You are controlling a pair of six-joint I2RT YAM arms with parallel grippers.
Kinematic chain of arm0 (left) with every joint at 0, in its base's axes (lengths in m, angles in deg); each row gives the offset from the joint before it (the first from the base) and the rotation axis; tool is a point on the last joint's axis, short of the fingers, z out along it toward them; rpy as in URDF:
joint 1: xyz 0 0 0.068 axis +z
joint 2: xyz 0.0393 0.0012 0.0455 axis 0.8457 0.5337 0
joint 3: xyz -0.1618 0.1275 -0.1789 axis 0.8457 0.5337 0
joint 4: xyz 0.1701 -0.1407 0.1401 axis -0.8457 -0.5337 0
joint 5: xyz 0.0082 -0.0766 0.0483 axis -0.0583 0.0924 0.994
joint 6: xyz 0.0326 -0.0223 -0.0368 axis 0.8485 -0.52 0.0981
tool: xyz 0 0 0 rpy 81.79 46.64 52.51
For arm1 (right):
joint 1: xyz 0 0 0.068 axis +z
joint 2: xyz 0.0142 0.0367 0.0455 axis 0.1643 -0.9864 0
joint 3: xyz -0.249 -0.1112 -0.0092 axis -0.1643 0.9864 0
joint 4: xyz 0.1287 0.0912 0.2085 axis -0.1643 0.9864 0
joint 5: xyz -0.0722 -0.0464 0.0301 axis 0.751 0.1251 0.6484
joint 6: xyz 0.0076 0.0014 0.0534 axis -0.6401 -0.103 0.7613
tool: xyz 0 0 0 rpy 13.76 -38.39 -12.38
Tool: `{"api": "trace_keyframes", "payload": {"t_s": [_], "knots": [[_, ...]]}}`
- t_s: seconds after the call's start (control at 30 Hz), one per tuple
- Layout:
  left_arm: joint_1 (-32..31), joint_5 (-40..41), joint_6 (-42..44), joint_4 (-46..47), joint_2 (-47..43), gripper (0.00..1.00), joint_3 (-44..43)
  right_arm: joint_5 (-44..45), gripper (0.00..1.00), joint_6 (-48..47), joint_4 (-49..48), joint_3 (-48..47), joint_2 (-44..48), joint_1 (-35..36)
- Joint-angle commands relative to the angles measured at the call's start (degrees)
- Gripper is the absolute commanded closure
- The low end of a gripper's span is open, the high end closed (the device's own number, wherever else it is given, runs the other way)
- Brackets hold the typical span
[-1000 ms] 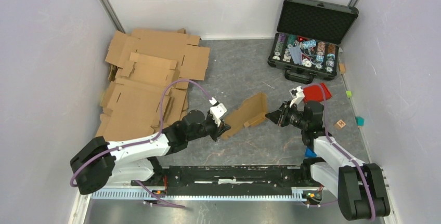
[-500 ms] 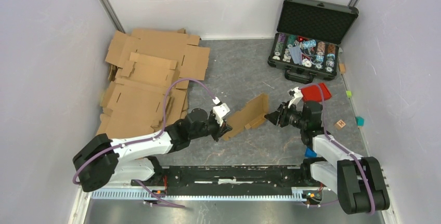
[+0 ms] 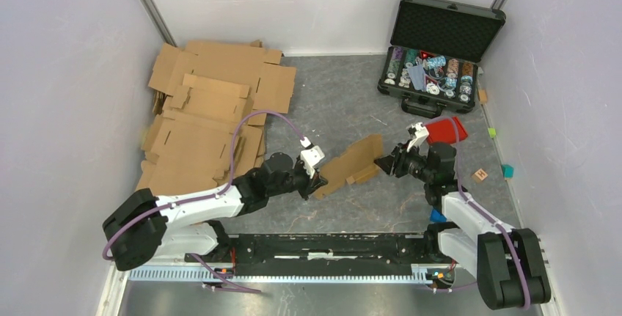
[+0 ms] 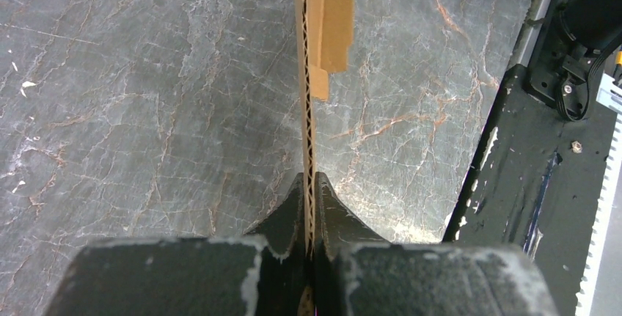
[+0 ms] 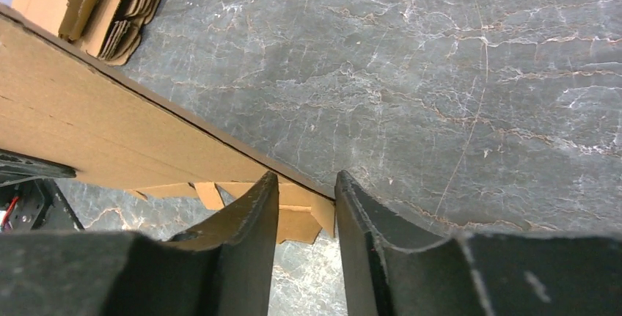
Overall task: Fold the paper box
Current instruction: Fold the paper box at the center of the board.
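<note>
The paper box (image 3: 350, 164) is a flattened brown cardboard piece held on edge just above the middle of the table. My left gripper (image 3: 317, 177) is shut on its near left end. In the left wrist view the corrugated edge of the box (image 4: 308, 111) runs straight up from the pinched jaws of that gripper (image 4: 309, 184). My right gripper (image 3: 381, 162) is at the box's right end, open. In the right wrist view a corner flap of the box (image 5: 110, 133) lies in the gap of the right gripper (image 5: 306, 184), and neither finger presses on it.
A pile of larger cardboard sheets (image 3: 209, 118) covers the back left. An open black case (image 3: 436, 56) of chips stands at the back right, with a red lid (image 3: 446, 129) in front of it. Small blocks (image 3: 480, 175) lie by the right wall. A black rail (image 3: 330, 246) runs along the near edge.
The right gripper's jaws have spread apart and let go of the box's right end. The box has stayed up on edge, still pinched by the left gripper.
</note>
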Motion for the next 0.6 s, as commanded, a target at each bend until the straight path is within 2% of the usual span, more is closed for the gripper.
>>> {"api": "trace_keyframes", "payload": {"t_s": [0.0, 0.27, 0.4, 0.57], "knots": [[0.0, -0.7, 0.7, 1.2, -0.1, 0.98, -1.9, 1.1, 0.62, -1.8, 0.7, -2.2, 1.7, 0.8], [0.0, 2.3, 0.7, -1.1, 1.8, 0.98, -3.3, 5.6, 0.70, -3.9, 4.5, -2.7, 3.6, 5.5], [0.0, 3.6, 0.7, -1.7, 2.7, 0.98, -3.9, 9.3, 0.82, -5.3, 4.9, -2.3, 2.8, 8.7], [0.1, 5.9, 0.6, -2.8, 3.4, 0.98, -4.4, 12.7, 0.86, -5.9, 3.6, -1.3, 1.5, 12.2]]}}
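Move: The paper box's right end stands almost at the right gripper's half-open fingertips, about 1 cm ahead and 1 cm left, some 1 cm lower. The small front tabs are about 4 cm left of that gripper, 3 cm back and 4 cm below it; the red tray is roughly 17 cm right, 8 cm ahead and 7 cm lower. From the left gripper, already pinching the near-left edge, the box's right end lies about 15 cm right, 6 cm ahead, 2 cm lower. Close the right fingers most of the way on the box's right end, and bring that gripper down about 2 cm while drawing it back towards the base and slightly left, rolling its left side down some 10 degrees. Keep the left pinch on the near-left edge and ease that hand about 1.5 cm forward and down, turning it slightly counter-clockwise. ##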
